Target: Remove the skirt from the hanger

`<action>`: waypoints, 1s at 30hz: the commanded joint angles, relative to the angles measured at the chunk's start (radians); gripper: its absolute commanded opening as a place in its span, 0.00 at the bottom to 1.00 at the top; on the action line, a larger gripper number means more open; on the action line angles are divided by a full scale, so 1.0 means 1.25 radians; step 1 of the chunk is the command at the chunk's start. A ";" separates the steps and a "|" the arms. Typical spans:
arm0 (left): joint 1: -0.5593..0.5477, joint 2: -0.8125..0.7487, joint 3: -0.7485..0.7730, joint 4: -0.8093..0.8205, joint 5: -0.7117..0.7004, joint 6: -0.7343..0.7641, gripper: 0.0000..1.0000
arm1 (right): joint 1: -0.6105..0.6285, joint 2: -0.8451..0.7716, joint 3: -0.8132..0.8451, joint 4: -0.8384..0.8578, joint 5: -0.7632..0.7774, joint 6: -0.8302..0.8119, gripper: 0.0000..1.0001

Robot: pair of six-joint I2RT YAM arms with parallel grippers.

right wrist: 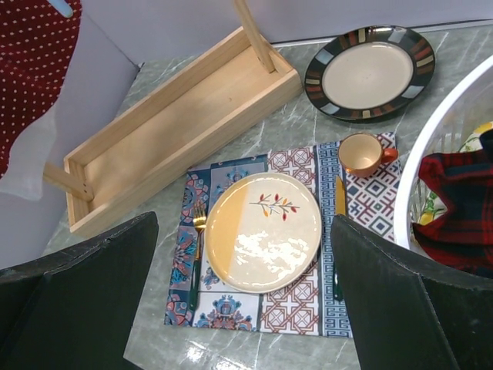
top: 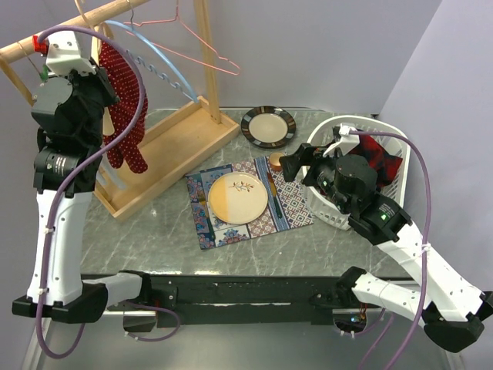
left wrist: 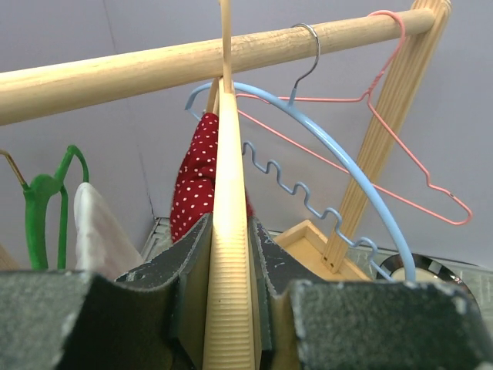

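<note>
The red white-dotted skirt (top: 127, 100) hangs from a pale wooden hanger (left wrist: 229, 177) under the rack's rail (top: 69, 27). Its cloth shows just behind the hanger (left wrist: 199, 173) in the left wrist view and at the top left corner (right wrist: 31, 69) of the right wrist view. My left gripper (top: 91, 89) is raised at the rail, shut on the hanger's ribbed wooden edge (left wrist: 229, 225), with both pads pressed against it. My right gripper (top: 296, 163) hovers over the placemat, open (right wrist: 243, 231) and holding nothing.
A blue hanger (left wrist: 347, 166), a pink wire hanger (left wrist: 416, 166), a green hanger (left wrist: 46, 200) and a white cloth (left wrist: 96, 231) share the rail. The rack's wooden base tray (top: 166, 150), a cream plate (top: 237, 197), a dark-rimmed plate (top: 268, 126), a cup (top: 276, 161) and a white basket (top: 362, 127) holding plaid cloth (top: 381, 158) are on the table.
</note>
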 commanded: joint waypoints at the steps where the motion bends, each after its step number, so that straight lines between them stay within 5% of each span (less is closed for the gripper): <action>1: -0.002 -0.020 0.016 0.135 0.017 0.023 0.01 | 0.006 -0.018 0.021 0.026 0.024 -0.009 1.00; 22: -0.002 -0.175 -0.053 -0.055 0.077 -0.044 0.01 | 0.022 -0.037 0.027 0.015 -0.006 -0.030 1.00; 30: -0.002 -0.266 -0.072 -0.187 0.151 -0.133 0.01 | 0.116 0.007 0.059 0.021 -0.062 -0.041 1.00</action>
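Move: Straight ahead of the left hand, which already grips the near arm of the wooden hanger, the red dotted skirt hangs about 12 cm out and 10 cm lower. The rod crosses some 12 cm ahead and 13 cm above; the light-blue hanger is about 15 cm ahead and 10 cm to the right, the green one 12 cm ahead and 13 cm left, both near hand height. From the open right hand the skirt lies roughly 17 cm ahead, 32 cm left and 8 cm higher. Drawing the wooden hanger back off the rod, the left hand keeps its grip on the near arm and, after a brief pause, pulls about 9 cm straight back, sinking slightly and turning some 10 degrees clockwise near the end. The right hand, fingers wide open, hardly stirs, then starts about 2 cm left and as much back, towards the skirt. ##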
